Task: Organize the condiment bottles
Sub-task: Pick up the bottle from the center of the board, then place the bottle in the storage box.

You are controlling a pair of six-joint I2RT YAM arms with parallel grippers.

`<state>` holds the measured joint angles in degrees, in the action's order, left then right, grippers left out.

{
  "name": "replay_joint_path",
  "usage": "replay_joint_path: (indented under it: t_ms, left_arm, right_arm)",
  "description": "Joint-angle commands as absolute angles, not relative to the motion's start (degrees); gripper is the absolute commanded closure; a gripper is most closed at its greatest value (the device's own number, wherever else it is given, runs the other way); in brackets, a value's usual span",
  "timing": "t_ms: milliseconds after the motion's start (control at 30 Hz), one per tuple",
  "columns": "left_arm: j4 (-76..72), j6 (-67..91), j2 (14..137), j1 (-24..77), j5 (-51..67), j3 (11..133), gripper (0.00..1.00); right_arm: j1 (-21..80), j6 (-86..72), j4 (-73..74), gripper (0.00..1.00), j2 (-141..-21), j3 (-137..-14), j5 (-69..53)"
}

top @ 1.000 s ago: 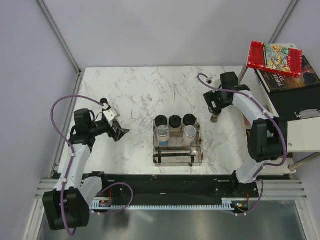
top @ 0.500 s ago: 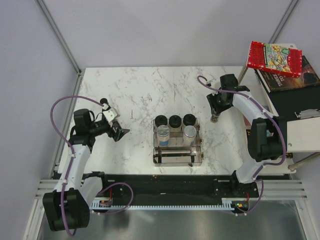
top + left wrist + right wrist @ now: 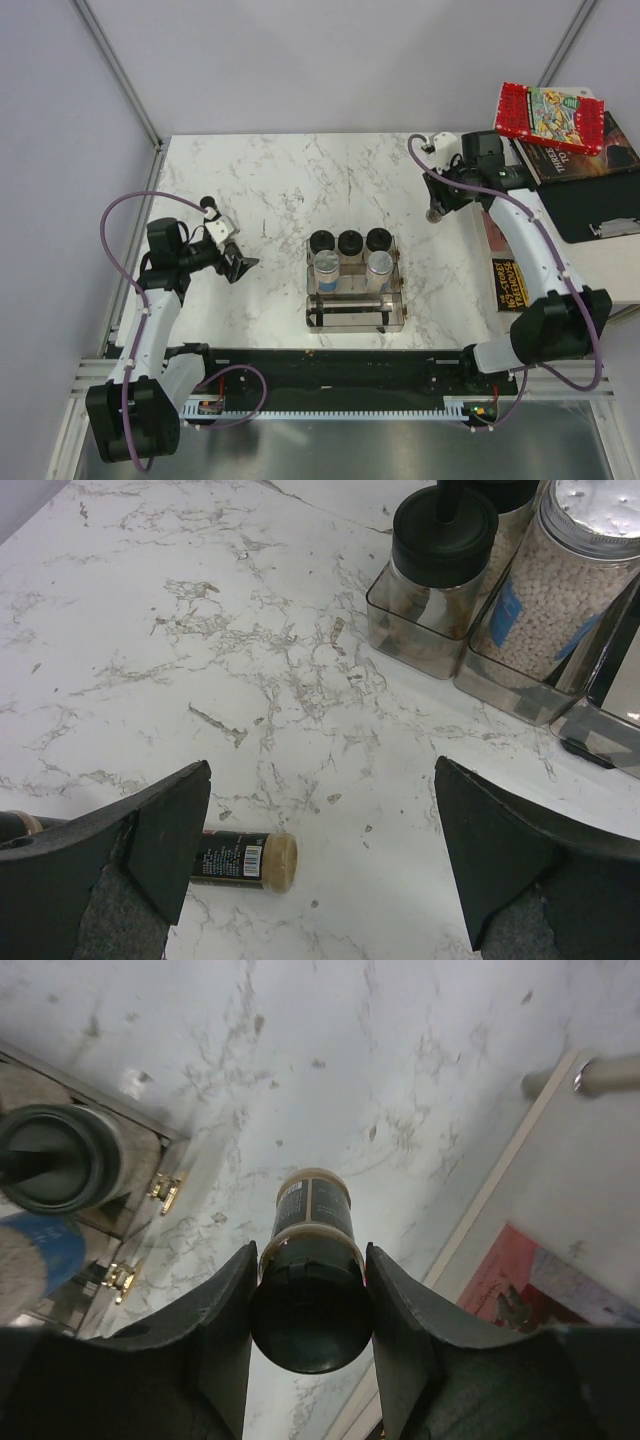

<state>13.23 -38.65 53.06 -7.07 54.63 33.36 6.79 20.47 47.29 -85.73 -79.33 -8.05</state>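
Note:
The clear rack (image 3: pixel 345 318) stands mid-table with three black-lidded jars (image 3: pixel 350 241) at its back and two silver-capped beige bottles (image 3: pixel 379 264) in front of them. My right gripper (image 3: pixel 437 207) is shut on the dark cap of a slim brown spice bottle (image 3: pixel 311 1216) and holds it upright above the table, right of the rack. My left gripper (image 3: pixel 320 850) is open and low over the table left of the rack. A second spice bottle (image 3: pixel 245 861) lies on its side beside my left finger (image 3: pixel 150 830). A jar (image 3: pixel 443 525) and a beige bottle (image 3: pixel 570 580) show beyond.
A red box (image 3: pixel 548 115) sits on dark books (image 3: pixel 590 165) at the right edge. A flat dark card (image 3: pixel 508 283) lies on the shelf beside the right arm. The rack's front compartment holds a black bar (image 3: pixel 352 297).
My right arm has swung back and to the right, and the spice bottle in its grip has gone up and back with it. The left arm has not moved.

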Motion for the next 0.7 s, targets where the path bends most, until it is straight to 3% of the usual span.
replay_joint_path:
  t_ms: [0,667]
  left_arm:
    - [12.57,-39.81,52.29,-7.47,57.31,33.22,0.01]
    - [12.66,-39.55,51.86,-7.65,57.22,33.14,0.01]
  right_arm:
    - [8.61,24.87,54.04,1.0,-77.97,-86.21,-16.49]
    - [27.76,35.07,69.16,1.0,-69.26,-87.8,-39.72]
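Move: The dark bottle is already clamped in the right fingers and clear of the table. The rack's empty front compartment lies some 20 cm back, 21 cm left and 14 cm below that hand. The right tin-lid jar stands about 13 cm back and 16 cm left of the hand, and the nearest black-lid jar 5 cm back and 15 cm left. From the idle left hand, the same compartment is roughly 30 cm right and 8 cm back. The dark bottle, still gripped, is carried by the right hand quickly back and left towards the rack's front, each by roughly 15 cm. It first climbs steeply, about 11 cm, while the sweep gathers speed, then travels nearly level, sinking slightly. The wrist swings some 45 degrees counter-clockwise on the way; the fingers keep their hold. ##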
